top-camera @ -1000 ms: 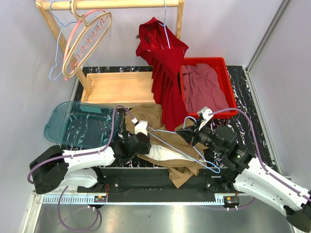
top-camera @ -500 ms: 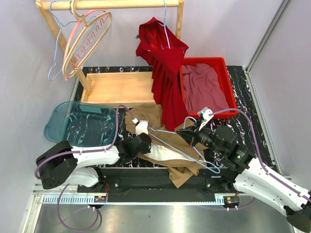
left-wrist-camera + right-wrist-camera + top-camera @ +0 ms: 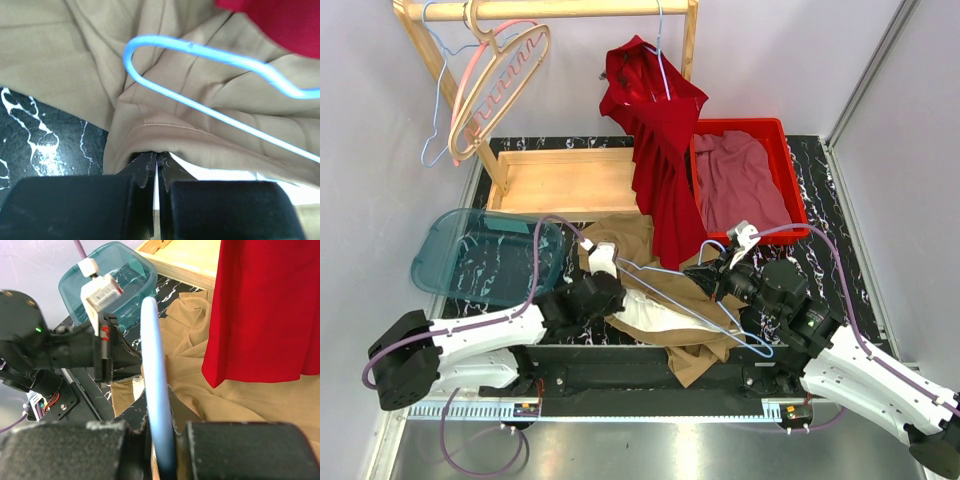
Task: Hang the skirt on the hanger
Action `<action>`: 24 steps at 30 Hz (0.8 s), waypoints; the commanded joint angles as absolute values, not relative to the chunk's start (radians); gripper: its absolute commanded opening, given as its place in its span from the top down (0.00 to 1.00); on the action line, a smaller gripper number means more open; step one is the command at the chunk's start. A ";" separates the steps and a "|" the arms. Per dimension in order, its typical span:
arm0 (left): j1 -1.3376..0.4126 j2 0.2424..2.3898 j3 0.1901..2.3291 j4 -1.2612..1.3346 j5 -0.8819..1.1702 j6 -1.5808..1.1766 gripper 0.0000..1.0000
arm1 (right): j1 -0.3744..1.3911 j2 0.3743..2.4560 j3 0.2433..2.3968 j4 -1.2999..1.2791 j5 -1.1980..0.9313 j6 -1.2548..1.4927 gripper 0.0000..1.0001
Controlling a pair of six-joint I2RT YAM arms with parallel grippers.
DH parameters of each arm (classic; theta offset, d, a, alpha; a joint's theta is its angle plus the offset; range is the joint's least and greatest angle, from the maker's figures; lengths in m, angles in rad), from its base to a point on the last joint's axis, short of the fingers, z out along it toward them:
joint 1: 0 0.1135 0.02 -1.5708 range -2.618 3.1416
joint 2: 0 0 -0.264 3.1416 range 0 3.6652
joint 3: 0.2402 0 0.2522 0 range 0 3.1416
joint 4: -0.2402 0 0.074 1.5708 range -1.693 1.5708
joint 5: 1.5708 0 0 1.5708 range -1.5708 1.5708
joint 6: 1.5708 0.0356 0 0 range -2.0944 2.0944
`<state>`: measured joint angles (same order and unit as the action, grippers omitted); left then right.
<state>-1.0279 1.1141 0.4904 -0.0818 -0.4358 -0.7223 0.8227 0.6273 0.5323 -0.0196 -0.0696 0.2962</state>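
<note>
The tan skirt [image 3: 625,238] lies crumpled on the black table between the arms, with its white lining showing near the front. It also shows in the left wrist view [image 3: 75,55] and the right wrist view [image 3: 200,405]. My left gripper [image 3: 612,292] [image 3: 157,155] is shut on a fold at the skirt's edge. My right gripper [image 3: 700,276] [image 3: 157,400] is shut on the blue wire hanger [image 3: 665,268] [image 3: 152,355] and holds it low over the skirt. The hanger's rounded end [image 3: 200,50] hovers above the fabric just ahead of my left fingers.
A red dress [image 3: 658,120] hangs from the wooden rack [image 3: 565,180] at the back and drapes onto the skirt. A red bin [image 3: 782,180] with maroon cloth stands at the right. A teal plastic tub [image 3: 485,255] is at the left. Spare hangers [image 3: 500,75] hang on the rail.
My left wrist has moved slightly back and to the left, now shut on the skirt's edge, and its arm has swung lower. The right arm and hanger have stayed put.
</note>
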 commanded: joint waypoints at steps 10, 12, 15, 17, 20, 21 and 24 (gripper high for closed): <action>-0.955 0.843 0.546 -0.185 -0.075 -0.557 1.00 | 0.821 0.594 0.568 -0.046 -0.077 0.276 1.00; -0.890 0.801 0.540 -0.184 -0.016 -0.575 1.00 | 0.821 0.581 0.574 -0.061 -0.077 0.268 1.00; -0.735 0.743 0.514 -0.146 0.084 -0.603 1.00 | 0.821 0.555 0.578 -0.081 -0.068 0.262 1.00; -0.703 0.745 0.514 -0.155 0.078 -0.621 1.00 | 0.821 0.532 0.580 -0.093 -0.075 0.258 1.00; -0.670 0.773 0.522 -0.163 0.042 -0.655 1.00 | 0.821 0.506 0.581 -0.104 -0.081 0.261 1.00; -0.658 0.787 0.523 -0.163 0.032 -0.663 1.00 | 0.821 0.500 0.580 -0.104 -0.087 0.262 1.00; -0.640 0.804 0.525 -0.155 0.025 -0.675 1.00 | 0.821 0.492 0.583 -0.106 -0.113 0.262 1.00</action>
<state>-0.6640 0.7860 0.4965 -0.1909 0.0128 -0.6399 0.8227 0.5068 0.5346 -0.1047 -0.0734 0.2741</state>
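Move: The left hand has its closed fingers on the left corner of the brown skirt's waistband; the left end of the hanger, its goal, is about 5 cm ahead, straight in line and roughly 9 cm higher. The brown skirt's middle lies some 11 cm right, 4 cm ahead and 4 cm lower; the red skirt's hem hangs about 13 cm right, 8 cm ahead and 6 cm up. From the right hand, which holds the hanger, that waistband corner is about 18 cm left, level fore and aft, 16 cm below; the red hem is 5 cm left, 8 cm ahead, 10 cm below. Keeping its pinch on the waistband corner, the left hand lifts it about 7 cm towards the hanger's left end, first drawing back some 3 cm and a little right, then swinging forward and left about 5 cm each way. Its left side rolls down some 15 degrees. The right hand keeps hold of the hanger and eases it about 2 cm back and right, slightly up. ##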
